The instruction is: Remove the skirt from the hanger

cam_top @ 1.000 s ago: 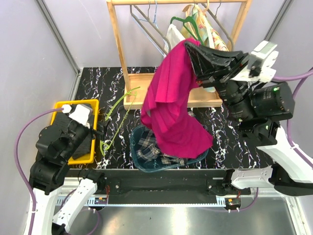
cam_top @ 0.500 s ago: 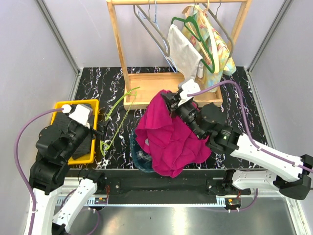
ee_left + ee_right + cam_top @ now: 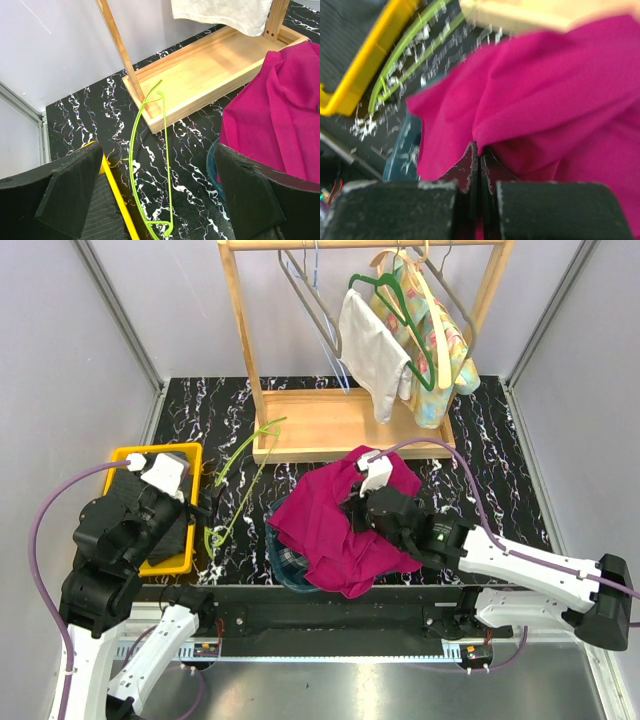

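The magenta skirt [image 3: 330,525] is off its hanger and lies bunched over the blue basket [image 3: 274,540] at the table's front middle. My right gripper [image 3: 358,512] sits low on top of it, shut on a fold of the skirt [image 3: 545,75], with its jaws [image 3: 480,150] pressed together. The lime green hanger [image 3: 240,480] lies bare on the table left of the basket. My left gripper [image 3: 197,508] is open and empty well above the table, beside the yellow bin [image 3: 130,455]. The skirt also shows in the left wrist view [image 3: 280,105].
A wooden clothes rack [image 3: 330,430] stands at the back, with a white garment [image 3: 375,340], a floral garment [image 3: 440,340] and bare hangers on it. The yellow bin holds dark striped cloth [image 3: 95,210]. A plaid garment [image 3: 290,558] lies in the basket under the skirt.
My right arm has swung down from the rack with the skirt and lowered it onto the basket, where it now lies bunched. The left arm has not moved.
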{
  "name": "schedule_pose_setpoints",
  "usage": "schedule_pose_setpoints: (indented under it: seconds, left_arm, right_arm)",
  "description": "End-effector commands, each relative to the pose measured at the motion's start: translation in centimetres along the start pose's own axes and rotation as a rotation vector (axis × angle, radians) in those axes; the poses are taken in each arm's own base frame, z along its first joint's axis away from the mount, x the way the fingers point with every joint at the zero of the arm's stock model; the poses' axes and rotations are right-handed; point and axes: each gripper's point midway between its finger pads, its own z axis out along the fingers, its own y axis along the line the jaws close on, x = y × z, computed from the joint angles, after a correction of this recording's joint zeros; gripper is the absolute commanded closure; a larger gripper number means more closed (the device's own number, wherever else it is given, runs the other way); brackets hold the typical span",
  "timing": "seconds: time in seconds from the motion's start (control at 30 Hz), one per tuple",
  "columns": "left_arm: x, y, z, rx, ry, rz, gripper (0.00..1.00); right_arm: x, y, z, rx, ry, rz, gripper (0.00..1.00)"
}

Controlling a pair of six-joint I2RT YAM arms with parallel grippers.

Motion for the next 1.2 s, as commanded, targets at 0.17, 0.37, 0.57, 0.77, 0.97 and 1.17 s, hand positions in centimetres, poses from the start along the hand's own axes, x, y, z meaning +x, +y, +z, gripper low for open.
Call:
schedule_pose_setpoints:
  seconds: [0.17,0.37,0.57,0.77,0.97,1.17]
  left_arm:
    - [-1.5,0.2,0.5,0.007,-0.047,0.020,0.01]
    - [-1.7,0.1,0.8,0.015,-0.047,0.019,0.01]
    - [-1.7,0.1,0.8,0.016,-0.042,0.025,0.01]
    - [-1.9,0.0,1.0,0.025,-0.044,0.024,0.01]
    - [-2.9,-0.1,0.9,0.036,-0.059,0.009,0.01]
    - [-3.6,0.1,0.6,0.031,-0.075,0.018,0.01]
  right_arm:
    - [10.4,2.8,-0.6,0.020,0.631,0.097,1.00]
    - [21.5,4.2,-2.3,-0.001,1.133,0.107,0.78]
    - [19.7,3.9,-1.7,0.004,1.054,0.073,0.27]
    - [8.5,5.7,-2.1,-0.119,0.676,0.021,0.00]
    - [-3.3,6.8,-5.5,-0.177,0.370,0.010,0.00]
    - [-4.4,7.5,-6.4,-0.210,0.384,0.011,0.00]
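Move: The right hand, already shut on the magenta skirt, hangs over the blue tub it is lowering the skirt into: the tub's middle is about 6 cm back, 2 cm to the left and 17 cm below. The lime hanger lies some 10 cm ahead and 26 cm left of the hand, and the rack's wooden tray about 27 cm straight ahead, both roughly 20 cm down. From the left hand the tub is around 25 cm right, 4 cm back and 31 cm below. Still pinching the magenta skirt, the right hand presses on down into the blue tub, sinking about 18 cm while drawing back some 11 cm and slightly left, its fingers tipping down by roughly 50 degrees. Near the bottom the fingers open wide and let go; the hand then climbs away nearly 30 cm, easing forward a little and tilting most of the way back up. ##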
